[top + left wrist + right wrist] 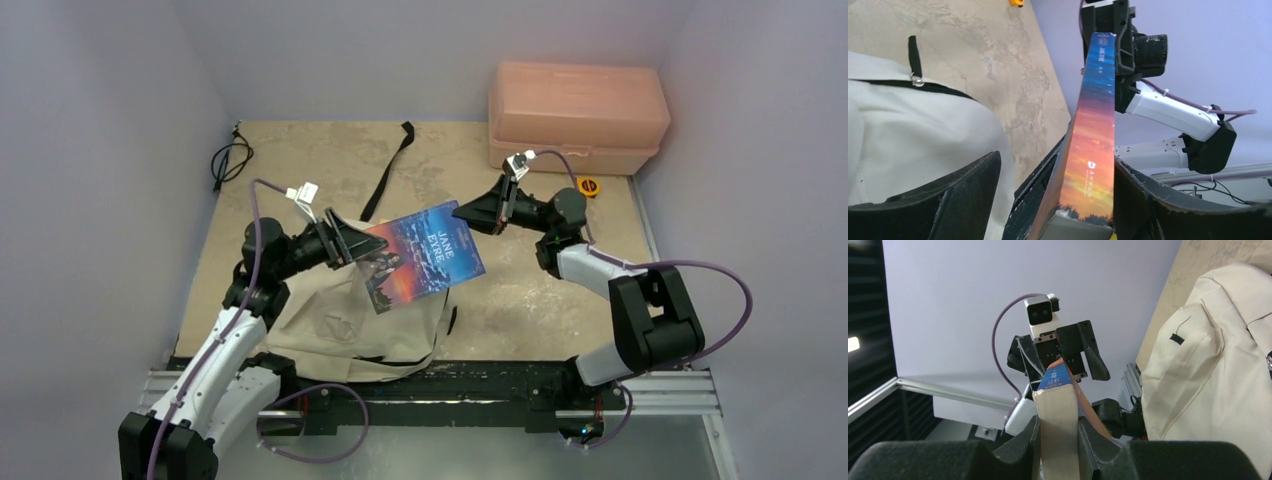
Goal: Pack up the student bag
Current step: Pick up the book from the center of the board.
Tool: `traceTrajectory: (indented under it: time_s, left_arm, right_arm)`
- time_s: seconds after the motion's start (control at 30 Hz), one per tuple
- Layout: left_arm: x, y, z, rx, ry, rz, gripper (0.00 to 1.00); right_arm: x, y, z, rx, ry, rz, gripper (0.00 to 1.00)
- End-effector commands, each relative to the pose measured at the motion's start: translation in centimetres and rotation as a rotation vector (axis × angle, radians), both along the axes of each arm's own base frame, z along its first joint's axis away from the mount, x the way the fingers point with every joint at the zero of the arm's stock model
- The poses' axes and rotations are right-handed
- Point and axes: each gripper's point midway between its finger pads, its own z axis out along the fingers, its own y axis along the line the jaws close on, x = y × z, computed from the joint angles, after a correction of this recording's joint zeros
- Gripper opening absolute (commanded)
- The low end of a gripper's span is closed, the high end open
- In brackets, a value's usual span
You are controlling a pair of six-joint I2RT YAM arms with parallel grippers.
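A paperback book (425,255) with a blue and orange cover hangs in the air between both arms, above the cream student bag (340,325) that lies slumped on the table at front left. My right gripper (470,213) is shut on the book's page edge (1058,410), a pad pressed on each cover. My left gripper (350,240) is open around the other end. In the left wrist view the spine (1095,130) leans on one finger (1148,200), with a wide gap to the other finger (963,195). The bag's opening is not visible.
A rigid salmon-pink box (578,115) stands at the back right, with a small yellow object (590,186) in front of it. A black cable (230,160) lies at the back left. The bag's black strap (390,170) trails toward the back. Metal rails (450,385) line the near edge.
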Motion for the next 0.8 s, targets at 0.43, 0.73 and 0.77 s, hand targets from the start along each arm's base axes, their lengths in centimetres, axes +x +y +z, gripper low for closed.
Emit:
traceTrajectory:
  time_s: [0.43,0.73,0.77]
  left_arm:
    - [-1.0,-1.9,5.6,-0.168,-0.096,-0.176,0.00]
    - [-1.7,-2.5,8.0,-0.152,-0.154,-0.314,0.00]
    - [-1.7,-2.5,8.2,-0.153,-0.161,-0.317,0.00]
  right_arm:
    - [-0.8,1.8,0.0,-0.221,-0.199,0.044,0.49]
    - [-6.9,1.2,-2.1,-0.173,-0.326,0.250,0.99]
    - [-7.3,1.2,-2.0,-0.169,-0.348,0.254,0.99]
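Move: The left hand's open fingers straddle the lower end of the book, whose middle lies about 7 cm to their right, 3 cm back and 4 cm lower; the bag lies roughly 9 cm back, 3 cm left and 20 cm below that hand. The right hand already holds the book by its top corner, the middle some 8 cm to its left, 7 cm back and 4 cm down; the bag is about 23 cm left of this hand, 13 cm back and 24 cm below. The left fingers close on the lower end of the book, the hand easing about 3 cm right and up, then they keep that pinch while the wrist turns clockwise some 10 degrees. Once that grip is made, the right hand, after drifting a little forward with its corner still pinched, spreads its fingers wide and draws back about 5 cm towards its base, its forward side rolling up by about 15 degrees, the open fingers still on either side of the book. ##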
